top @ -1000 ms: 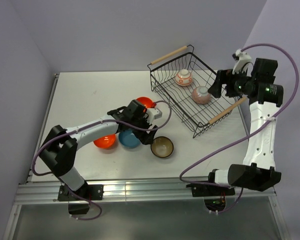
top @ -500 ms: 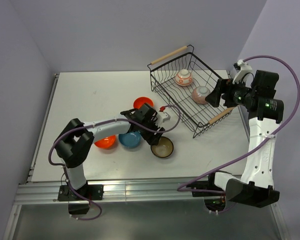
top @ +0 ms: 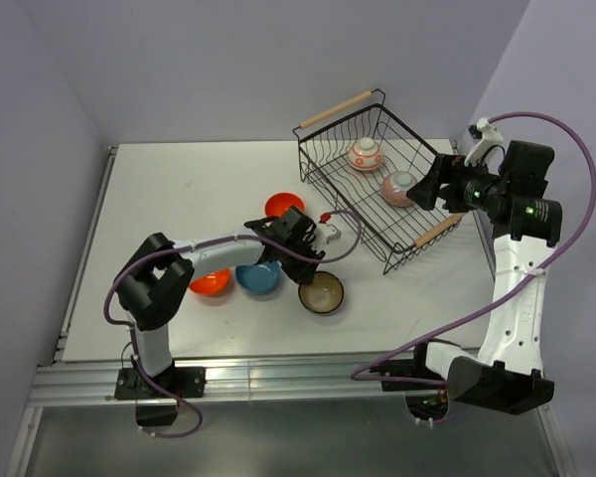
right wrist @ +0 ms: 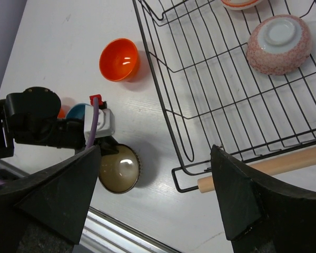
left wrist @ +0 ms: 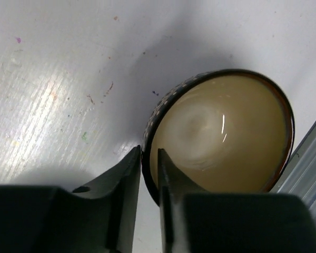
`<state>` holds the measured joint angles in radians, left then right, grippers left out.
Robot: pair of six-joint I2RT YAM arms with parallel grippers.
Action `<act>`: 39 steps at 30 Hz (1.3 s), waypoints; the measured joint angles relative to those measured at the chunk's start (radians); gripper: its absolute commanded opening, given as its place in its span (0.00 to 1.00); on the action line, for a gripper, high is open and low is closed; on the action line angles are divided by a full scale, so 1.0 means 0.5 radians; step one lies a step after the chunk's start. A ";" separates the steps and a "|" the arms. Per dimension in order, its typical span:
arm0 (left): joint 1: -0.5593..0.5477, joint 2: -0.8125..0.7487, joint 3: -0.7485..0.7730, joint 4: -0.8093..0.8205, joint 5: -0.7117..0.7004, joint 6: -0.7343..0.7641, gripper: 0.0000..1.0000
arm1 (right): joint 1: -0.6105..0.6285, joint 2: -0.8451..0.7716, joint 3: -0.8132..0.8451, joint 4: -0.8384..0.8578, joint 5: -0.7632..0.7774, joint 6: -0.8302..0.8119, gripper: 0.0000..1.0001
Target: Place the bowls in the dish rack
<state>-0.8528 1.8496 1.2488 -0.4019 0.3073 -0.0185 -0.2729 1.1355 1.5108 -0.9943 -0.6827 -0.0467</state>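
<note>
The dark brown bowl (top: pixel 322 292) with a beige inside (left wrist: pixel 221 132) sits upright on the white table, also seen from the right wrist (right wrist: pixel 119 168). My left gripper (top: pixel 306 266) (left wrist: pixel 149 155) is shut on its rim, one finger outside the wall and one inside. Two plain orange bowls (top: pixel 286 206) (top: pixel 210 281) and a blue bowl (top: pixel 257 277) lie beside the left arm. The black wire dish rack (top: pixel 323 189) (right wrist: pixel 263 166) holds two patterned bowls upside down (top: pixel 365 154) (top: pixel 401 188). My right gripper (top: pixel 429 184) (right wrist: pixel 156 148) hangs open and empty high over the rack's right side.
The table's front metal rail (top: pixel 298 373) runs just below the brown bowl. The rack's near wooden handle (top: pixel 447 224) lies under the right arm. Purple walls close in at the back and both sides.
The left gripper has come down at the edge of the brown bowl and closed onto its rim. The right gripper has drawn slightly in over the rack, narrowing a little.
</note>
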 measured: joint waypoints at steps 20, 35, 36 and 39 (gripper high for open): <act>0.397 -0.877 0.085 0.078 0.131 -0.350 0.00 | 0.030 0.100 0.093 0.514 -0.369 0.563 0.88; 0.655 -0.990 0.279 0.172 0.179 -0.682 0.00 | 0.901 0.394 0.101 1.170 -0.420 1.028 0.90; 0.675 -0.989 0.277 0.187 0.185 -0.707 0.00 | 0.960 0.411 0.079 1.180 -0.377 1.048 0.90; 0.718 -0.985 0.276 0.212 0.191 -0.758 0.00 | 1.119 0.467 0.034 1.203 -0.330 1.115 0.90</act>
<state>-0.4938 1.3571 1.3869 -0.2958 0.4026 -0.3973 0.2867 1.3689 1.5280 -0.3927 -0.8478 0.5110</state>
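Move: The tan bowl's middle lies about 4 cm to the left hand's right, 3 cm back and 2 cm below, with its far-left rim between the half-open fingers. Level with it in height, the blue bowl is some 11 cm left and 1 cm ahead of that hand, the upper red bowl roughly 17 cm ahead and 4 cm left. From the right hand, the tan bowl is about 22 cm left, 7 cm back and 31 cm below; the dish rack's middle is 20 cm ahead, 5 cm left and 30 cm below. The tan bowl's rim is pinched as the left fingers close, then carried up nearly 30 cm, with some forward and left travel, the wrist swinging the fingers up towards the right. The open right hand sweeps about 20 cm left towards the bowl, rising before dipping partway back, and turns counter-clockwise to come close to its free side. ##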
